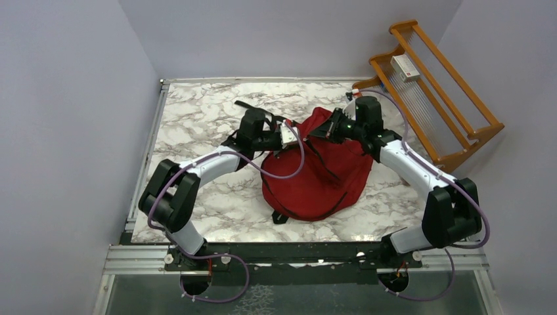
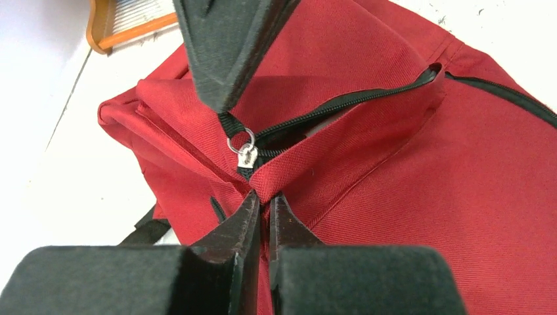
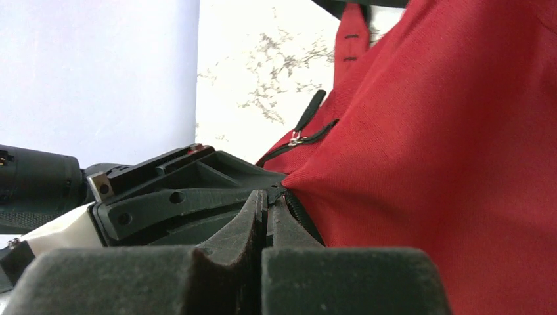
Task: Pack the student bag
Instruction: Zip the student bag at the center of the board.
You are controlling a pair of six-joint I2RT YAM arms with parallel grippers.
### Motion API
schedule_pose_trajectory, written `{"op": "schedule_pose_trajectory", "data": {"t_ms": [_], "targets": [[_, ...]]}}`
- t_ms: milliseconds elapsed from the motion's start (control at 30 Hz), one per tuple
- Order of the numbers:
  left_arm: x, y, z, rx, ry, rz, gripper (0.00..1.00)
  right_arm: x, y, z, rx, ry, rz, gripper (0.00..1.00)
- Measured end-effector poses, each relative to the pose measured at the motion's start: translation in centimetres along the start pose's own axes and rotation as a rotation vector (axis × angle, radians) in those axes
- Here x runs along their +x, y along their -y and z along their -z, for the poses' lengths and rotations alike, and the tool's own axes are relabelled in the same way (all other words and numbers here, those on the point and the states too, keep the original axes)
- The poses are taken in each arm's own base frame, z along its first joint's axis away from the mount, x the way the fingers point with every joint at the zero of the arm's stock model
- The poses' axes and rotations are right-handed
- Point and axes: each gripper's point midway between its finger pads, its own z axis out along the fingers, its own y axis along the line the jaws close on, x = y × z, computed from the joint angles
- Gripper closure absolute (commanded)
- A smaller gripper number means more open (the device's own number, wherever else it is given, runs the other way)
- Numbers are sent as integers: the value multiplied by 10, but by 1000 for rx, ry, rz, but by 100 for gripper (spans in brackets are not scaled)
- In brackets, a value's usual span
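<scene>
The student bag (image 1: 318, 180), a red backpack with black zips and straps, lies slumped in the middle of the marble table (image 1: 197, 118). My left gripper (image 1: 299, 133) is at the bag's top. In the left wrist view its jaws (image 2: 264, 197) are shut on a fold of red fabric just below the silver zip slider (image 2: 247, 153). From there the black zip (image 2: 355, 100) runs right, partly open. My right gripper (image 3: 268, 195) meets the left from the other side and is shut on the black zip pull. One of its fingers (image 2: 223, 59) hangs over the slider.
A wooden rack (image 1: 453, 125) leans at the back right corner with a small white box (image 1: 405, 67) on it. A black strap (image 1: 253, 107) lies on the table behind the left gripper. Grey walls close in the left, back and right sides.
</scene>
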Motion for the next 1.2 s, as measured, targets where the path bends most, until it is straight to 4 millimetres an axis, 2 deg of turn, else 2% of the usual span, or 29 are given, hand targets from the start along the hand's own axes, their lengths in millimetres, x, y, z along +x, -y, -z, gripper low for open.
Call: {"op": "schedule_pose_trajectory", "data": {"t_ms": [133, 267, 333, 400, 533, 733, 967, 1200], "targets": [[-6, 11, 8, -46, -9, 63, 76, 1, -12, -6, -64, -53, 28, 100], [-16, 31, 8, -65, -11, 106, 61, 6, -20, -12, -128, -118, 56, 100], [-14, 39, 8, -77, -19, 135, 50, 11, -20, -13, -146, -146, 65, 100], [-8, 43, 10, -97, -31, 163, 45, 14, -21, -12, -161, -160, 76, 100], [-3, 44, 22, -157, -37, 234, 35, 15, -23, -10, -181, -167, 108, 100], [-8, 36, 42, -253, -3, 417, 23, 16, -27, -1, -213, -145, 154, 99], [-19, 13, 60, -366, 95, 649, 18, 27, -26, 2, -302, -139, 219, 99], [-14, 4, 60, -395, 133, 847, 22, 35, -40, 6, -473, -158, 381, 100]]}}
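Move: The zipper pull is already in the right fingers, its slider about 1 cm below the hand; the still open stretch of zip has its near end some 10 cm back, 8 cm to the right and 7 cm lower. From the left hand, shut on the cloth beside the zip, that slider lies about 2 cm ahead, 3 cm to the right and 2 cm higher. A second, free pull hangs some 4 cm ahead of the left hand, level sideways, 4 cm lower. The red cloth beside the zip comes free as the left fingers open wide; that hand backs off about 5 cm, then swings left and up, ending some 5 cm left, rolled about 50 degrees with its fingers turned more forward. The right hand keeps its pinch on the zipper pull and draws it left, then back towards the robot, wrist swinging counter-clockwise and fingers levelling. ##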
